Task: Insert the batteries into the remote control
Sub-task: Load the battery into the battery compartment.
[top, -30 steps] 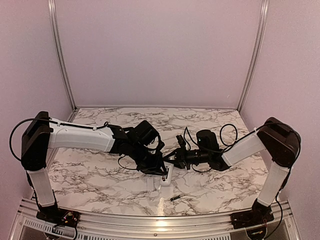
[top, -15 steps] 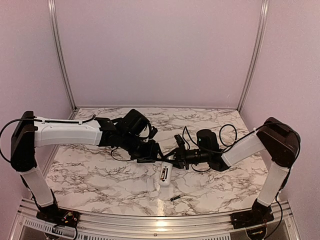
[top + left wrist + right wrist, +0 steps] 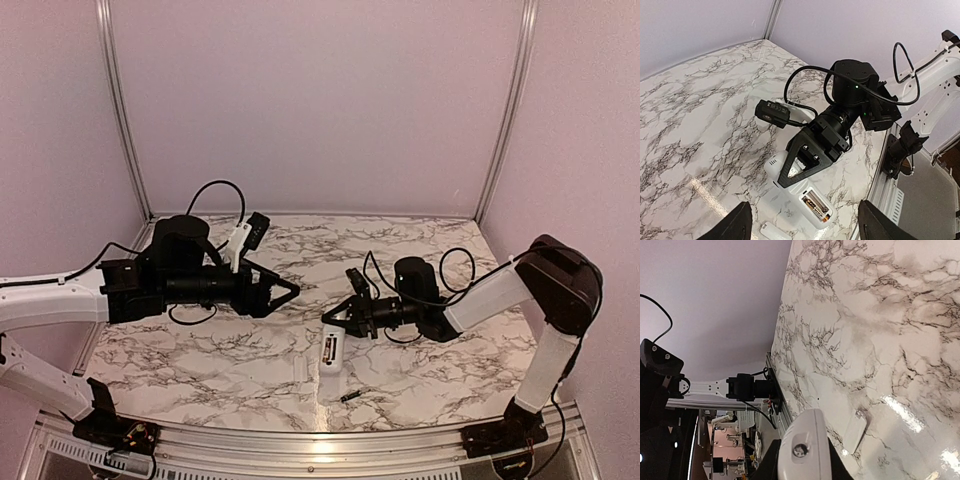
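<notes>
The white remote control (image 3: 331, 352) is held back-up above the marble, its battery compartment uncovered. One dark battery with gold print (image 3: 817, 206) sits in that compartment. A second small battery (image 3: 350, 396) lies loose on the table near the front edge. My right gripper (image 3: 328, 316) is shut on the remote's far end; in the right wrist view the remote's end (image 3: 805, 450) fills the gap between the dark fingers (image 3: 767, 462). My left gripper (image 3: 290, 291) hangs open and empty, up and to the left of the remote, with its fingers (image 3: 737, 225) at the bottom of its own view.
The detached white battery cover (image 3: 302, 370) lies just left of the remote, also visible as the cover (image 3: 774, 232) and the cover (image 3: 855, 432). An aluminium rail (image 3: 300, 440) runs along the front edge. Purple walls enclose the table on three sides.
My left gripper has opened and drawn back to the left and upward, away from the remote. The right gripper and the remote have stayed where they were.
</notes>
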Controlling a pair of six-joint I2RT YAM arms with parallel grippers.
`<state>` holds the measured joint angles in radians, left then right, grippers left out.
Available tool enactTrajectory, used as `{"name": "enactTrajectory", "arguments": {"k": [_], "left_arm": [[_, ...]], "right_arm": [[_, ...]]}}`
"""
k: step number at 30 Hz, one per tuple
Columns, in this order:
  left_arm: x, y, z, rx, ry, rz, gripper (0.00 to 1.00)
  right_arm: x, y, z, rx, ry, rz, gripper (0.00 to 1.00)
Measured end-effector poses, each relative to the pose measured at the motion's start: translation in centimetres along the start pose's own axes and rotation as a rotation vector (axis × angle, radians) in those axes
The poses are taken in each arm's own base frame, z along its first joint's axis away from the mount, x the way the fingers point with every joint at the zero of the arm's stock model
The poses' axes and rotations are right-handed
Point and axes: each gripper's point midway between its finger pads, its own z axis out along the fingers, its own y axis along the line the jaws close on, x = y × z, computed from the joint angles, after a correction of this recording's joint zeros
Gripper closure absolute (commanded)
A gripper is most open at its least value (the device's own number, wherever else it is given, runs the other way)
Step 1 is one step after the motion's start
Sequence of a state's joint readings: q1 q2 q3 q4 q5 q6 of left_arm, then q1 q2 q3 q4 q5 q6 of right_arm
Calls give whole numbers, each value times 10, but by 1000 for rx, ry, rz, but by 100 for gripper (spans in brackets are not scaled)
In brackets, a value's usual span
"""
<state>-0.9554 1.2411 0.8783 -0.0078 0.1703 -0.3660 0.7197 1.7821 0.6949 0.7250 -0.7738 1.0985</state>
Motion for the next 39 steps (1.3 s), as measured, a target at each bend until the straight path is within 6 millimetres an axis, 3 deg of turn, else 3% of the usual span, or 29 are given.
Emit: {"name": "enactTrajectory", "arguments": {"k": [3,12,18,22,32,39], "left_arm": [[4,-7,2,30,2,128,32],[77,-47,21,170,145,561,51],[109,-60,34,218,196,754,63],[117,-64,39,232,203,835,69],[135,-57,53,222,241,942,71],[133,-54,62,203,234,974,73]], "right_arm": [[1,3,0,-8,9,-7,100],[5,9,-2,-25,27,-35,100],[6,9,-2,-25,32,-35,100],[6,9,-1,-25,33,-35,100],[9,8,-2,-24,38,-31,100],[12,8,-2,-27,43,-20,100]]}}
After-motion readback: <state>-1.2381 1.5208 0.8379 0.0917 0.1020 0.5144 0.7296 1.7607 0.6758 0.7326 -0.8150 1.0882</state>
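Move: Down, right and back from the open left hand lies the remote's battery compartment with one battery already in: roughly 8 cm to its right, 5 cm back and 14 cm below. The battery cover on the table lies about 3 cm back, 2 cm right and 23 cm below that hand; the loose green battery some 11 cm back, 13 cm right, equally low. From the right hand, which grips the remote's far end, the compartment is about 7 cm back, 1 cm left and 1 cm lower. Swinging back and down, the left hand returns to the near end of the remote, some 9 cm back, 11 cm down and 7 cm right, going mostly back at first and finally sinking. It rolls about 55 degrees around its finger line, clockwise seen from behind the hand, while the fingers narrow from wide open to about a quarter, ending close above the battery's orange end. The right hand keeps its grip on the remote, easing back a centimetre or so. ##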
